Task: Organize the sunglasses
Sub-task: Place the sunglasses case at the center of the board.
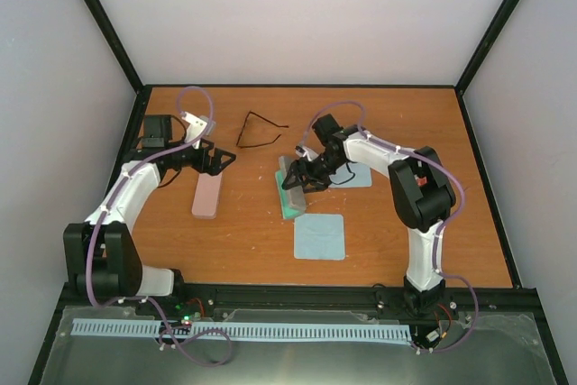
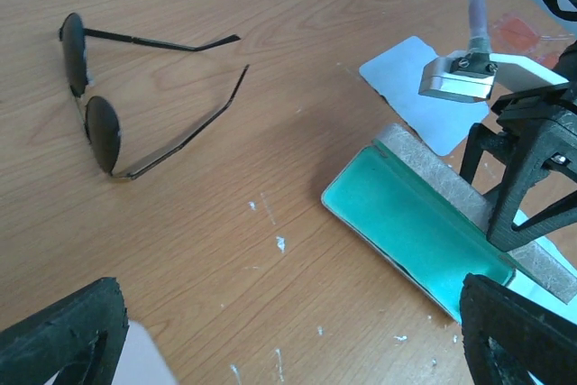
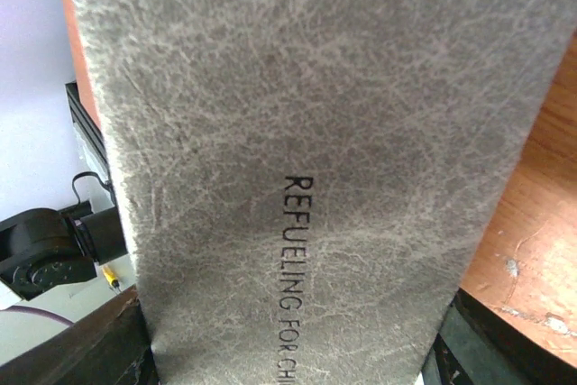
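The sunglasses (image 1: 261, 130) lie on the table toward the back with both thin dark arms unfolded; the left wrist view shows the sunglasses (image 2: 99, 105) at upper left. My left gripper (image 1: 221, 160) hovers just left of and nearer than them, open, with nothing held between its fingertips (image 2: 63, 335). A grey case (image 1: 290, 188) lies open, showing its teal lining (image 2: 415, 232). My right gripper (image 1: 302, 178) is shut on its grey lid (image 3: 297, 132), which fills the right wrist view and bears printed lettering.
A pink case (image 1: 207, 194) lies closed below my left gripper. One light-blue cloth (image 1: 320, 236) sits in front of the grey case, another light-blue cloth (image 1: 359, 174) under my right arm. Black frame posts edge the table.
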`<move>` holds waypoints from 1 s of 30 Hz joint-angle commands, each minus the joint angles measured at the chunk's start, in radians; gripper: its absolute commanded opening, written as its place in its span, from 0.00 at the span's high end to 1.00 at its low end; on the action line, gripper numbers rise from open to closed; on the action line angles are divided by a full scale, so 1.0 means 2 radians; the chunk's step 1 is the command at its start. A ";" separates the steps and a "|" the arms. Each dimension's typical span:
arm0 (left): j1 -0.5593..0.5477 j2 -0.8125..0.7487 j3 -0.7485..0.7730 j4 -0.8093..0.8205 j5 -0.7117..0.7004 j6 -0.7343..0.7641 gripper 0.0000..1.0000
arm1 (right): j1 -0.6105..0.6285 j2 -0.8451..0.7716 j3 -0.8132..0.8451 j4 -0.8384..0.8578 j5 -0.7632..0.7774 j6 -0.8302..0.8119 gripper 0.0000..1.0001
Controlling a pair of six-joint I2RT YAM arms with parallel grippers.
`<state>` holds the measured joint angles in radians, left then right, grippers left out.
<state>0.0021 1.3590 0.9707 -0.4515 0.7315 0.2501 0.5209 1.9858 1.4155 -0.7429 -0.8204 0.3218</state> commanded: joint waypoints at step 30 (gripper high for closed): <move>0.011 0.028 0.009 0.006 0.014 0.000 0.01 | -0.064 0.115 0.155 -0.101 0.031 -0.076 0.34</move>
<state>0.0208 1.4029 0.9573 -0.4553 0.7307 0.2497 0.3950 2.2375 1.7134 -0.9096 -0.8295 0.1749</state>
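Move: The right hand already has the open sunglasses case by its lid. The board's centre, where the case is to go, lies about 7 cm ahead and 3 cm right, some 7 cm below. The farther blue cloth is about 6 cm ahead and 14 cm right, the nearer one 14 cm back and 7 cm right, and the dark sunglasses 19 cm ahead and 9 cm left. From the left hand the centre is roughly 20 cm right, level fore and aft, and 16 cm down. With the lid still clamped between its fingers, the right hand carries the open case forward about 7 cm to the board's centre, drifting some 2 cm to the right and sinking 2 to 3 cm on the way. The wrist keeps its angle and the grip stays shut on the lid; over the last third the hand holds still there. The empty left hand, wide open, sinks about 2 cm. ##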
